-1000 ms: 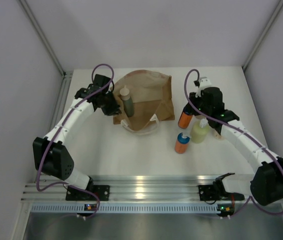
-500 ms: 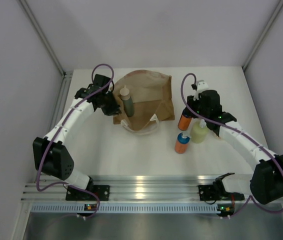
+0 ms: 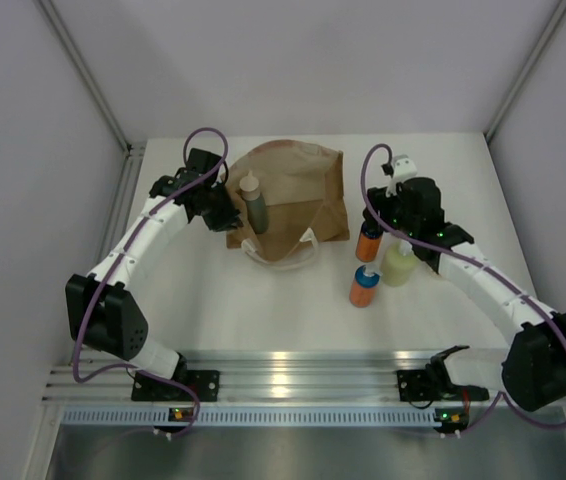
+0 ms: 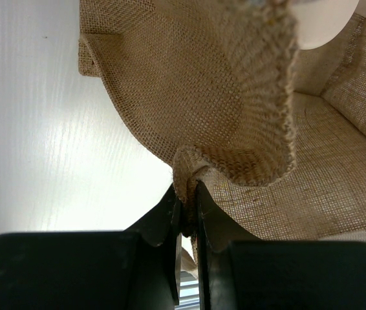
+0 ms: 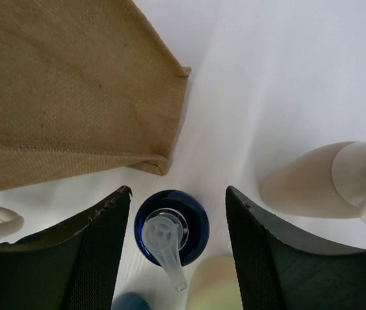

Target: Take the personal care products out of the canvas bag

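Note:
The canvas bag (image 3: 298, 190) stands open at the back centre with its white rope handles (image 3: 283, 258) toward me. My left gripper (image 3: 225, 214) is shut on the bag's mouth edge (image 4: 187, 169) and holds it up. A dark grey-green bottle (image 3: 256, 211) with a pale top sits in the opening. My right gripper (image 3: 378, 218) is open and straddles the blue cap (image 5: 172, 227) of an upright orange bottle (image 3: 368, 241) without touching it. A second orange bottle (image 3: 364, 286) and a yellow-green bottle (image 3: 399, 263) stand next to it. A cream bottle (image 5: 319, 184) shows right of the gripper.
The table's white surface (image 3: 213, 300) is bounded by grey walls on the left, right and back. An aluminium rail (image 3: 293, 370) with the arm bases runs along the near edge. The three standing bottles are close together under my right arm.
My right gripper has shifted slightly left and back over the orange bottle, which stays standing in place. My left arm and the bag have not moved.

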`<state>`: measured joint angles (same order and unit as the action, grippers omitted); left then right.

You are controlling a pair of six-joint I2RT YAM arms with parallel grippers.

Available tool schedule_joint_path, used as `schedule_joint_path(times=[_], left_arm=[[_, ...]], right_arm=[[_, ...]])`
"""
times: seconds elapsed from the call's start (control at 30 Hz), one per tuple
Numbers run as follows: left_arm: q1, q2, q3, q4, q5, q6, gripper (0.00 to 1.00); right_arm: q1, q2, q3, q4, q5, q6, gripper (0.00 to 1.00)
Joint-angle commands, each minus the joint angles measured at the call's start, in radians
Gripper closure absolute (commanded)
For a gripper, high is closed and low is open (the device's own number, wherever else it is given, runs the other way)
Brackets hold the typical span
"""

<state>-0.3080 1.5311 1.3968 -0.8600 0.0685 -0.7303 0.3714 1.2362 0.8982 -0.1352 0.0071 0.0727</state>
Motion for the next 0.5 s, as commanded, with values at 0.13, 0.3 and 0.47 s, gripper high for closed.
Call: schedule_joint_path(times=[0.13, 0.3, 0.47], left_arm=[[0.012, 0.015, 0.002, -0.027, -0.029, 0.006, 1.0], [0.012, 0.008, 0.002, -0.027, -0.038, -0.007, 1.0], [0.015, 0.001, -0.001, -0.027, -0.05, -0.012, 1.0]], right_arm=[[0.029, -0.075, 0.179, -0.006, -0.002, 0.024, 0.38], [0.057, -0.067, 0.268, -0.029, -0.085, 0.071, 0.38], [0.118, -0.018, 0.35, -0.04, -0.118, 0.127, 0.38]])
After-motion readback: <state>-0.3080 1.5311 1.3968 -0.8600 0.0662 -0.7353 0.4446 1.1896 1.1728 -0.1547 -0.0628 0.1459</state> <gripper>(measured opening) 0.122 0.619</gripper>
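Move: The green bottle with the cream cap, the last in the canvas bag, lies about 25 cm to the right hand's left, 6 cm ahead and 7 cm lower. The dark-capped orange bottle stands right under that hand, its middle 8 cm down; the yellow-green bottle is 7 cm right of it and 5 cm nearer, the blue-capped orange bottle 9 cm nearer. From the left hand, the green bottle is roughly 8 cm ahead, 4 cm right and 5 cm lower. The dark-capped orange bottle, already free between the open right fingers, is left behind as the right hand climbs fast, about 14 cm straight off its pump, then also swings some 5 cm left, to the bag's side. The fingers stay open and tip up roughly 15 degrees while the hand rolls its left side upward. ##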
